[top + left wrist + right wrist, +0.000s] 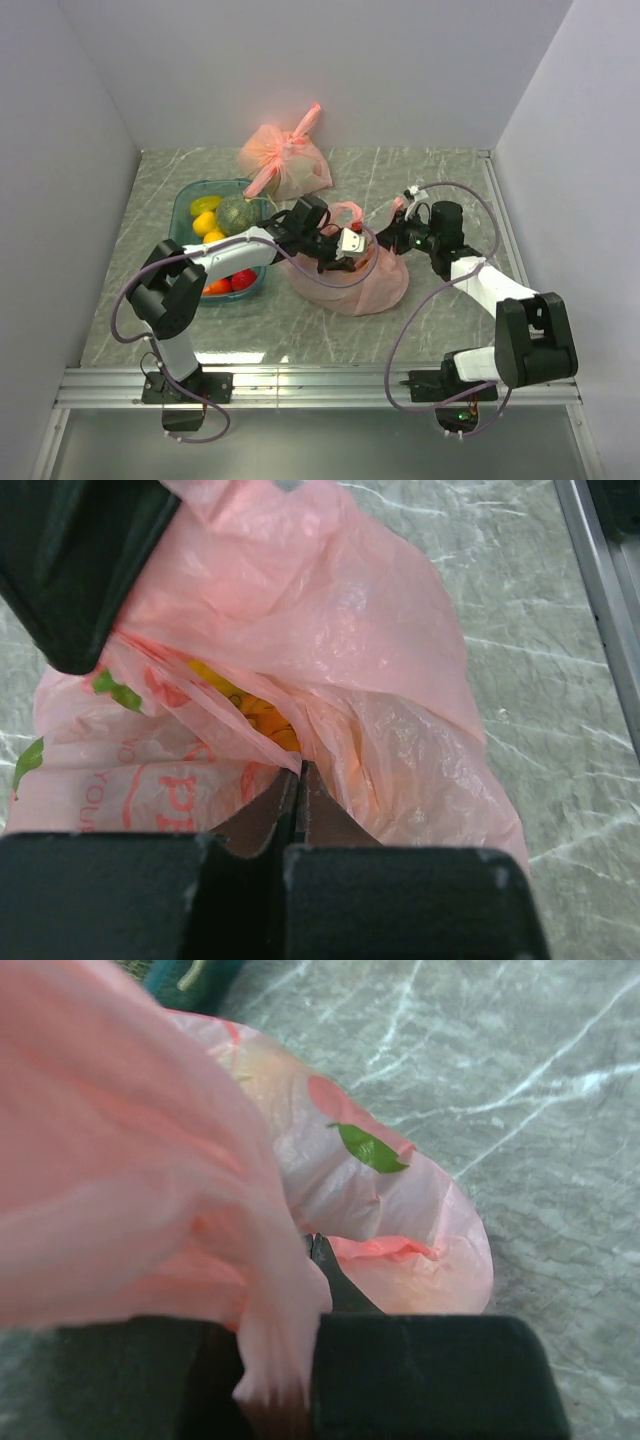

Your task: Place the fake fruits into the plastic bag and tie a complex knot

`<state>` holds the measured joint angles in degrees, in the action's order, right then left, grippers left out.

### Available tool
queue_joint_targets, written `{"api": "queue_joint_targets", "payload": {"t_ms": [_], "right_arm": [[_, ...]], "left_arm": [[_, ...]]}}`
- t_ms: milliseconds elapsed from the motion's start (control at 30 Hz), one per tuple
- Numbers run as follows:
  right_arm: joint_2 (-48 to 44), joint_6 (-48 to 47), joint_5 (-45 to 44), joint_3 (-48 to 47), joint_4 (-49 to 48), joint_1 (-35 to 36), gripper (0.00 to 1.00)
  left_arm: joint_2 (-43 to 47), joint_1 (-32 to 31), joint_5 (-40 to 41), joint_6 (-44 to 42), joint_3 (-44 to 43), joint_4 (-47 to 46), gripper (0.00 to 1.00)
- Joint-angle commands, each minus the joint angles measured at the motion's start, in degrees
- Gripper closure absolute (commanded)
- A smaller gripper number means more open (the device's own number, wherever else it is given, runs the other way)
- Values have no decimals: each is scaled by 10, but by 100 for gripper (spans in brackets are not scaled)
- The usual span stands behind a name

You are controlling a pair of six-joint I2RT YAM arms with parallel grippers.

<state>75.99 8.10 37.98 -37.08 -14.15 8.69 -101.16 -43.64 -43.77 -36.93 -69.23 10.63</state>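
The salmon-pink plastic bag lies mid-table with its top pulled up between both arms. My left gripper is shut, pinching the bag's plastic at its tips. An orange-yellow fruit shows inside the mouth. My right gripper is shut on a gathered strip of the bag, which drapes over one finger, with the bag's body beyond. More fake fruits sit in a teal bin on the left. No knot on this bag is in view.
A paler peach bag tied with a long pink tail rests at the back centre. The teal bin stands beside the left arm. Grey walls close in the marble tabletop on three sides, and a metal rail runs along the near edge.
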Motion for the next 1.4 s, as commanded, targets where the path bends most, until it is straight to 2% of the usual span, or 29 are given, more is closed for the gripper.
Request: {"api": "queue_joint_targets", "payload": {"t_ms": [0,167,233,267,333,433,467,533,567,700,767,800,933,1033,1167,1267,1367], "right_arm": [[20,0,-59,-27,-53,1,100],[38,-14,-39,-70,24,2,100],[42,-19,-10,-77,53,2,100],[39,-20,1,-77,55,2,100],[24,-21,22,-71,45,3,100],[10,-26,45,-71,48,5,100],[8,-34,50,-71,51,6,100],[1,-43,60,-70,56,8,100],[-1,-51,64,-68,56,8,100],[-13,-69,67,-64,69,12,100],[-17,-75,68,-64,76,12,100],[-20,-76,68,-65,78,14,100],[-22,-76,75,-71,86,19,100],[-22,-99,83,-76,91,22,100],[-14,-105,88,-86,96,26,100],[-11,-109,90,-92,98,29,100],[-10,-116,89,-98,103,31,100]], "left_arm": [[0,-10,25,27,34,28,99],[-4,-11,33,14,9,69,99],[1,-11,33,11,-11,97,94],[13,-11,36,23,-18,101,84],[32,-8,34,32,-41,111,75],[89,1,18,73,-69,103,52],[116,3,16,74,-78,108,35],[135,10,6,65,-106,131,33],[154,14,1,68,-113,149,23],[199,36,-5,117,-135,143,17],[226,49,15,191,-134,104,1],[233,63,32,220,-133,60,1],[238,101,84,308,-146,30,1],[212,125,76,279,-165,63,1],[172,162,-24,249,-191,100,1],[133,164,-102,191,-227,177,0],[115,165,-125,148,-222,203,1]]}}
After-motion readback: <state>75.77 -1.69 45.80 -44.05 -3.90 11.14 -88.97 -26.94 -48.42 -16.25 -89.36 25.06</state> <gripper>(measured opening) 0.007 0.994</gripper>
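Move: The bag's left handle, the loop standing free at the rim, lies about 12 cm ahead of the left gripper, 1 cm to its left and near its height. The bag's filled body sits right under that gripper, some 2 cm nearer the base and 7 cm lower; the fruit bin is about 32 cm to its left and 6 cm ahead. From the right gripper the left handle is roughly 10 cm left and 7 cm ahead. Open the left gripper wide to let go of the gathered plastic at the bag's mouth, and lift it straight up about 25 cm; near the top swing it left and forward some 8 cm each, then let it sink 5 cm, still open, to hang above and left of the left handle. With the right, keep the right handle pinched, ease it a few centimetres left, up and slightly back, and turn it a little counter-clockwise. ##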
